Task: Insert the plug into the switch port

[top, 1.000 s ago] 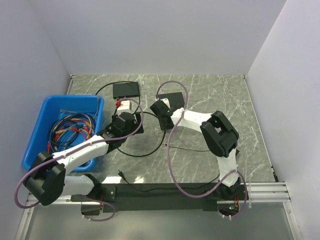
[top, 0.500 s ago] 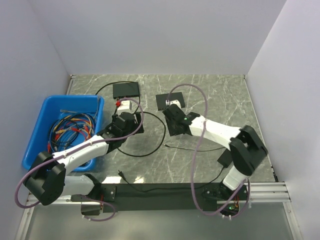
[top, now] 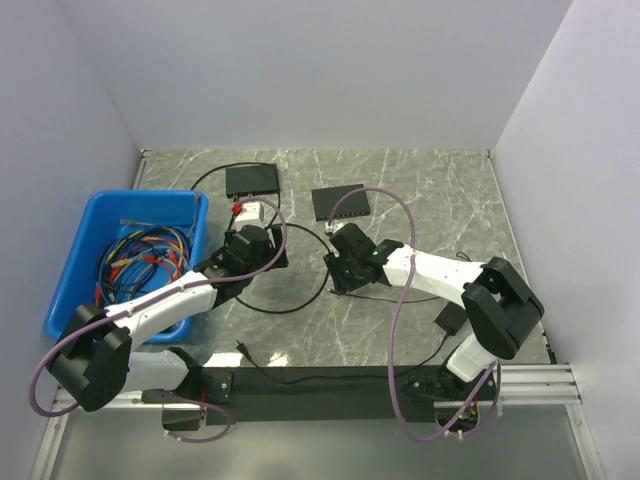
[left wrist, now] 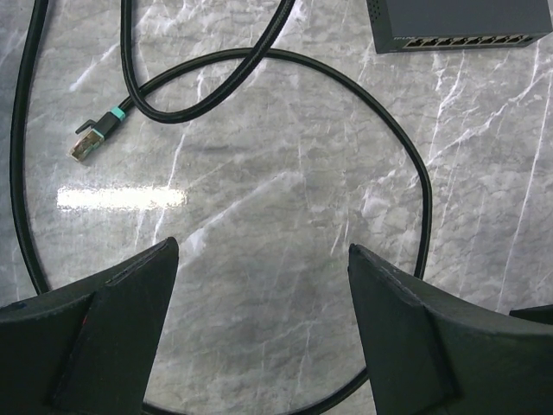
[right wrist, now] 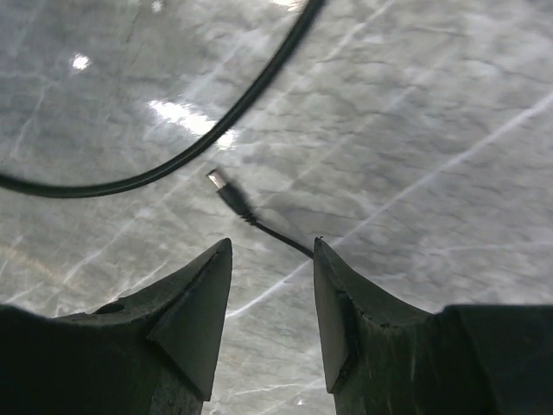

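The plug (right wrist: 223, 187), a tiny dark barrel tip with a metal end, lies on the marble at the end of a thin black cable (top: 385, 297). It rests just ahead of my right gripper (right wrist: 272, 246), which is open and holds nothing. The cable runs past the right fingertip. In the top view my right gripper (top: 343, 272) hovers low at mid-table. The switch (top: 340, 203) lies behind it, and its row of ports (left wrist: 462, 40) faces the near side. My left gripper (left wrist: 261, 249) is wide open over bare marble, left of centre (top: 248, 248).
A thick black cable (left wrist: 415, 173) loops across the marble around my left gripper and ends in a clear connector with a teal boot (left wrist: 86, 147). A blue bin (top: 70, 290) of coloured wires stands at the left. A second black box (top: 250, 180) lies at the back.
My right gripper has drawn back from the switch toward the near side, come over the thin cable, and gone from shut to open. The left arm has stayed put.
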Action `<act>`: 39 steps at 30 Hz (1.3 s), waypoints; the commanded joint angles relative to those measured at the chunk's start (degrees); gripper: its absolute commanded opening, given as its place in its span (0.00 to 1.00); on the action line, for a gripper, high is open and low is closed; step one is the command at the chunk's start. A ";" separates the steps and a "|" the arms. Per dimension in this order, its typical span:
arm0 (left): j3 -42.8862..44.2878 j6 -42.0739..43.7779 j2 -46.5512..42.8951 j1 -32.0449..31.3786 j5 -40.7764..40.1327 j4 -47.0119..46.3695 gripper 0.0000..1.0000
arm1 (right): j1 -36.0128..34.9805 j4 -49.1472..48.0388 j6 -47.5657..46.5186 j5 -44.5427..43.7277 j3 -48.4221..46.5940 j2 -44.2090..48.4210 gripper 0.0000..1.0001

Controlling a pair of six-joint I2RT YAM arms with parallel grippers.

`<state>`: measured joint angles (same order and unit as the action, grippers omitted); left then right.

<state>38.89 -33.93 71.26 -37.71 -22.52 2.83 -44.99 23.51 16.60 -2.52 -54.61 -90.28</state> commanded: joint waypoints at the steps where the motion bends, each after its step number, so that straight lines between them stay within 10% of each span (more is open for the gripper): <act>1: -0.31 -0.70 -1.22 -0.25 0.20 -1.07 0.86 | -0.27 -2.76 -1.48 4.19 -0.41 -0.25 0.50; 26: -1.10 -0.26 -2.09 -0.25 -0.59 -1.51 0.86 | -2.91 -3.38 -1.31 1.03 -2.52 -8.68 0.43; 39: -1.19 -0.17 -2.53 -0.25 -0.94 -1.07 0.86 | -5.46 -0.92 -0.52 -3.45 -4.80 -12.29 0.14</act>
<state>37.82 -33.91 70.57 -37.71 -22.61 2.81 -49.76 20.97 15.46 -5.10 -58.70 -100.25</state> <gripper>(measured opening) 0.863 0.165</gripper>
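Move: Below and to the right hand's left lies the plug on the thin cable, about 3 cm left, level fore and aft, and 4 cm down. The thick black cable curves past just beyond it, roughly 5 cm left and 1 cm ahead of the right hand; the switch stands some 18 cm ahead of that hand, neither left nor right. From the left hand the plug is about 14 cm to the right, 9 cm back and 10 cm below. Sinking about 3 cm to the table, the right hand works its way roughly 3 cm to its left, first drifting back a centimetre and then easing forward again, its wrist turning only a few degrees. Low over the plug it shuts its half-open fingers and pinches the rear of the plug's body, leaving the metal tip sticking out ahead. ##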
